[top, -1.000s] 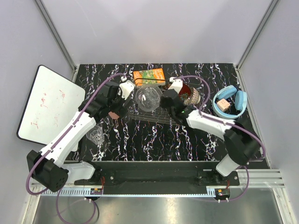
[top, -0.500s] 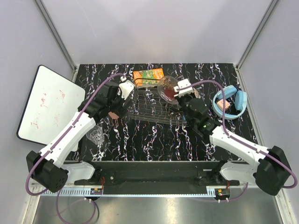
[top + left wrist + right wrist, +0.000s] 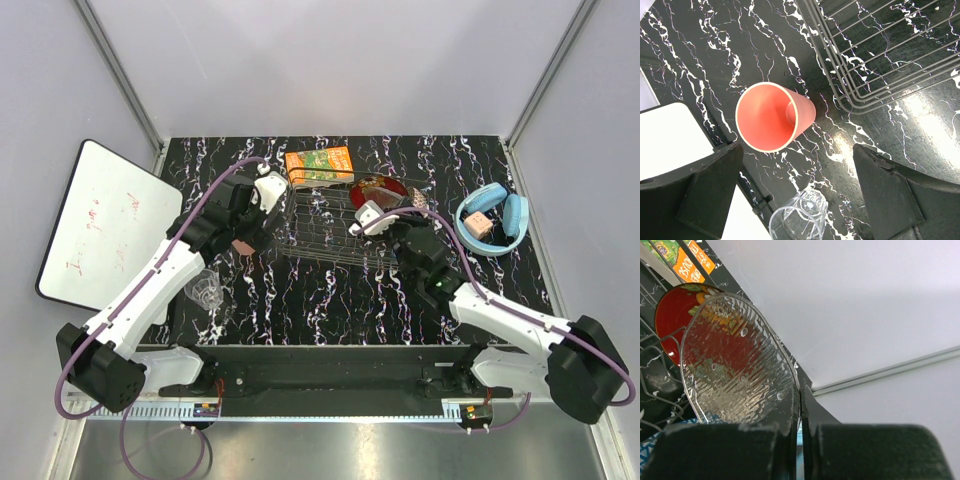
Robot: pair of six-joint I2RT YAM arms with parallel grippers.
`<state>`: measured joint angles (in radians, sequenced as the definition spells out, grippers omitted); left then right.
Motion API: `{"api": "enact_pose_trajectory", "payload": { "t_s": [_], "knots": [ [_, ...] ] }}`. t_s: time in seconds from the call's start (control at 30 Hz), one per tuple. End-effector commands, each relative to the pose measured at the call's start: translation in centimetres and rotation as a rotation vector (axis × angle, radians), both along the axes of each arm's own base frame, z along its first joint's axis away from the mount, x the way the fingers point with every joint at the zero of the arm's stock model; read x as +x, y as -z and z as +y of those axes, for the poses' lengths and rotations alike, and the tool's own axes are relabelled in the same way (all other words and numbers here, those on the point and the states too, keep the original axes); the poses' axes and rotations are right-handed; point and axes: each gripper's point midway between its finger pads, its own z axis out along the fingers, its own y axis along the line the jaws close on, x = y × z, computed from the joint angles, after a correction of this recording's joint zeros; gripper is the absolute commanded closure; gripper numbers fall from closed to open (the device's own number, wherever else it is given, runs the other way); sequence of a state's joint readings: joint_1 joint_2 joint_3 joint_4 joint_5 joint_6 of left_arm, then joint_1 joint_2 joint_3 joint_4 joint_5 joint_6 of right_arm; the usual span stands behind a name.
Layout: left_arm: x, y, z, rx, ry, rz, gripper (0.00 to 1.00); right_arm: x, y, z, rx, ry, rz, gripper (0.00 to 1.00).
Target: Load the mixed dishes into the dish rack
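Observation:
The salmon-pink cup (image 3: 772, 117) stands upright on the black marbled table, just left of the dish rack (image 3: 880, 50). A clear drinking glass (image 3: 797, 222) lies nearer to me. Above both hangs my left gripper (image 3: 800, 192), open, touching neither. My right gripper (image 3: 801, 410) is shut on the rim of the clear glass bowl (image 3: 735, 365), which it holds on edge at the right end of the dish rack (image 3: 325, 225). The red floral plate (image 3: 670, 310) shows through and behind the bowl. In the top view the right gripper (image 3: 375, 212) is beside the plate (image 3: 380, 187).
An orange-green carton (image 3: 320, 163) lies behind the rack. Blue headphones (image 3: 492, 220) sit at the right side of the table. A white board (image 3: 100, 225) leans at the left, off the table's edge. Grey walls close in the back and sides.
My right arm has carried the clear glass bowl from over the rack's left-middle to its right end, by the red plate, and lowered it. The left arm has stayed still and open.

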<state>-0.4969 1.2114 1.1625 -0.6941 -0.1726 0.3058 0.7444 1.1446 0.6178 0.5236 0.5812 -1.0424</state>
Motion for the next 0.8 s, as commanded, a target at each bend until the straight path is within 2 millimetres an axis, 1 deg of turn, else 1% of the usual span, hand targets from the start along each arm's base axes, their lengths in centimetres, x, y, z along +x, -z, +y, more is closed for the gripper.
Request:
{"api": "enact_pose_trajectory", "payload": {
  "t_s": [0.0,0.07,0.1,0.2,0.33,0.63,0.77],
  "knots": [
    [0.5,-1.5,0.2,-0.032,-0.025,-0.059,0.04,-0.9,-1.9,0.3,-0.086,-0.069,-0.034,1.00],
    [0.5,-1.6,0.2,-0.036,-0.026,-0.059,0.03,-1.2,-1.8,0.4,-0.099,-0.089,-0.029,1.00],
    [0.5,-1.6,0.2,-0.035,-0.026,-0.061,0.03,-1.4,-1.2,0.4,-0.124,-0.100,-0.006,1.00],
    [0.5,-1.7,0.2,-0.039,-0.028,-0.064,0.03,-1.5,-0.6,0.8,-0.140,-0.129,0.016,1.00],
    [0.5,-1.8,0.3,-0.041,-0.028,-0.069,0.03,-1.5,0.7,1.3,-0.171,-0.154,0.044,1.00],
    [0.5,-1.6,0.4,-0.036,-0.025,-0.066,0.03,-0.3,3.2,2.4,-0.244,-0.174,0.098,1.00],
    [0.5,-1.7,0.4,-0.039,-0.027,-0.070,0.03,0.2,5.0,2.7,-0.262,-0.187,0.129,1.00]
  ]
}}
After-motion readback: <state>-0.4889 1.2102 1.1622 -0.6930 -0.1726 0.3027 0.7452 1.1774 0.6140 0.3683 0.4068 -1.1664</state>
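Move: The right hand already pinches the clear plate by its upper rim, hanging on edge. The rack slot it is headed for lies about 14 cm below that hand, 1 cm ahead and 3 cm left. The red plate stands some 5 cm ahead and 2 cm left, the beaded bowl 2 cm ahead and 7 cm right, and the blue bowl 4 cm back and 6 cm right, all well below. From the left hand, the slot is roughly 6 cm ahead, 19 cm right and 13 cm lower. Easing back about 1 cm with a slight rise, the right hand then reverses to sink some 4 cm and drift 3 cm left, lowering the clear plate towards the slot just in front of the red plate. Meanwhile the wrist rolls left side down, swings counter-clockwise by roughly 10 degrees and tips down slightly; the shut fingers keep their pinch on the rim. ##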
